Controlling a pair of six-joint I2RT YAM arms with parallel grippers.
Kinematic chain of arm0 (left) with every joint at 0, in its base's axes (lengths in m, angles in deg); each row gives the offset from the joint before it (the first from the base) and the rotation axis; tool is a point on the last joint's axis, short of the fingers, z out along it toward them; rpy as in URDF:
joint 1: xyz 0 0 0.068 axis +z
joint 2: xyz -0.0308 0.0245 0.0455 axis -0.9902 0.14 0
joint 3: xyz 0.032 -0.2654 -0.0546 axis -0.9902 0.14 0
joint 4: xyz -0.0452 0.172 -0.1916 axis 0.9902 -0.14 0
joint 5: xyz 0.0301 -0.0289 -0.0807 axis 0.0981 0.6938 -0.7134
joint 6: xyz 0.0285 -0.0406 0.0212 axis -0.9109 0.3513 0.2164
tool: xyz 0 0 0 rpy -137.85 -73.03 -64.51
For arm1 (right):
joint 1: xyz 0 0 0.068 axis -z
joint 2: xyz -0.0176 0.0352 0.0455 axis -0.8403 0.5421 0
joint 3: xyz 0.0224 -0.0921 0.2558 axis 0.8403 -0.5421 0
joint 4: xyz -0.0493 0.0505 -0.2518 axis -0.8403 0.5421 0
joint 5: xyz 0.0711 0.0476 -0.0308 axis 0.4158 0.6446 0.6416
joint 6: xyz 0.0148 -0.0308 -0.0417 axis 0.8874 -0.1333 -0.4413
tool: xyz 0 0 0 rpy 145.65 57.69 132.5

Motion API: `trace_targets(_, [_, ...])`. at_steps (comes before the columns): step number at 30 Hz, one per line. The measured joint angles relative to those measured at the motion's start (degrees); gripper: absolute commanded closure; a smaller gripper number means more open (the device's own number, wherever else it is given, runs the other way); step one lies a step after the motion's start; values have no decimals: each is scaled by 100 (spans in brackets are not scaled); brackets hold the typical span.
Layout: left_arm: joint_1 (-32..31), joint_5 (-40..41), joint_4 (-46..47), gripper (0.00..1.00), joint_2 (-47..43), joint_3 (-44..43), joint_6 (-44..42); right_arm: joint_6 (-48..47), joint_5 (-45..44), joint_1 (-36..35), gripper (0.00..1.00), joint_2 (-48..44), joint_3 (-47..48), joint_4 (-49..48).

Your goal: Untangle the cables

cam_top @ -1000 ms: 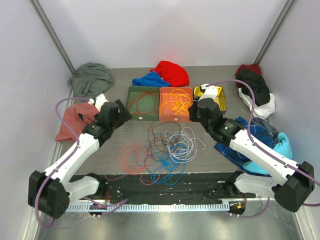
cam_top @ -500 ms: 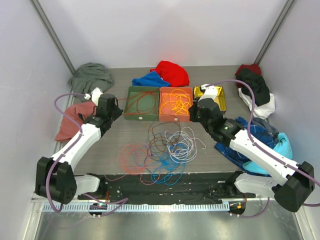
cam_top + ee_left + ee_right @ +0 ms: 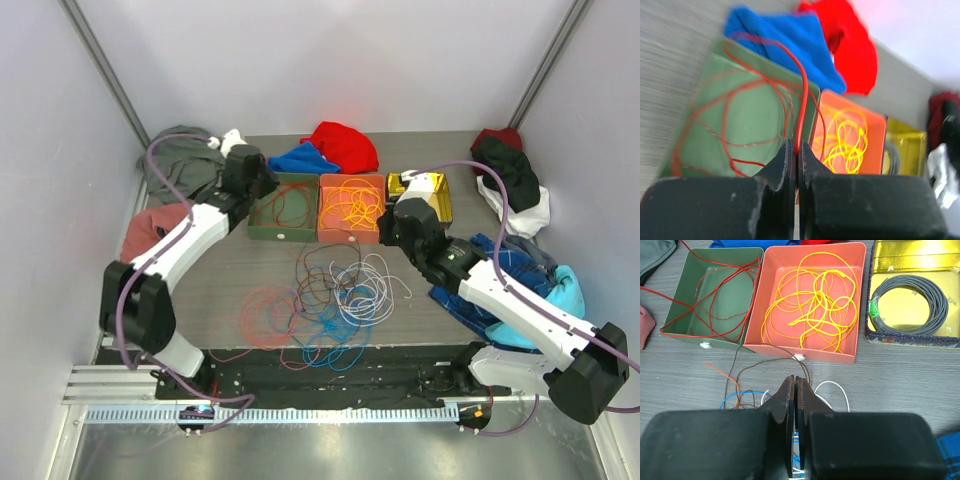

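Note:
A loose tangle of brown, white, blue and orange cables (image 3: 338,295) lies on the table in front of the trays. The red cable (image 3: 715,295) sits in the green tray (image 3: 268,232), and one strand rises from it. My left gripper (image 3: 268,184) hangs over that tray's far left corner, shut on the red strand (image 3: 801,100) at its tips (image 3: 797,147). A yellow cable (image 3: 815,305) fills the orange tray (image 3: 805,353). My right gripper (image 3: 795,381) is shut just in front of the orange tray, with a brown cable (image 3: 765,365) looping past its tips and nothing visibly held.
A yellow tray (image 3: 880,337) at the right holds a grey coil (image 3: 907,297). Blue (image 3: 300,158) and red (image 3: 345,145) cloths lie behind the trays, a grey cloth (image 3: 180,155) and a pink one (image 3: 150,232) at the left, and more clothes (image 3: 520,270) at the right.
My left gripper was open beside the green tray's left edge. It has shut on the red cable and swung to the tray's far left corner. The right arm has not moved.

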Motion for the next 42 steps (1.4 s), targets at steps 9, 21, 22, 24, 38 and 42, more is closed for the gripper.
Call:
trace_targets(9, [-321, -380, 4, 100, 1692, -509, -13, -9, -63, 0, 96, 0, 0, 7])
trace_targets(21, [-317, -361, -328, 35, 2028, -874, -382, -24, -94, 0, 95, 0, -4, 7])
trace_targets(22, [-317, -332, -378, 31, 1886, -822, -417, -24, -96, 0, 96, 0, -11, 4])
trace_targets(24, [-317, -264, -520, 22, 1427, -678, -514, -24, -96, 0, 96, 0, -28, 4])
trace_targets(38, [-472, 334, -866, 0, -1812, 518, -916, -4, -70, 0, 74, -149, -109, 9])
trace_targets(42, [-874, 474, -1003, 0, -2828, 1488, -896, -9, 24, 0, 58, -678, -452, -35])
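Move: The left gripper, shut on the red cable, has the middle of the green box about 3 cm ahead, 5 cm to its right and some 15 cm below. The orange box with the yellow cable is some 23 cm to its right and 3 cm ahead; the blue cloth is about 17 cm ahead and 10 cm to the right. From the idle right gripper, the green box's middle is about 15 cm ahead, 25 cm to the left and 15 cm below. Bring the left gripper down some 12 cm and about 5 cm right towards the middle of the green box, tipping the fingers further down, with the red cable still pinched. Open wide to let go of it, rise clear, then draw back about 14 cm towards the base. At the end, part the right fingers slightly and start easing that hand back. ##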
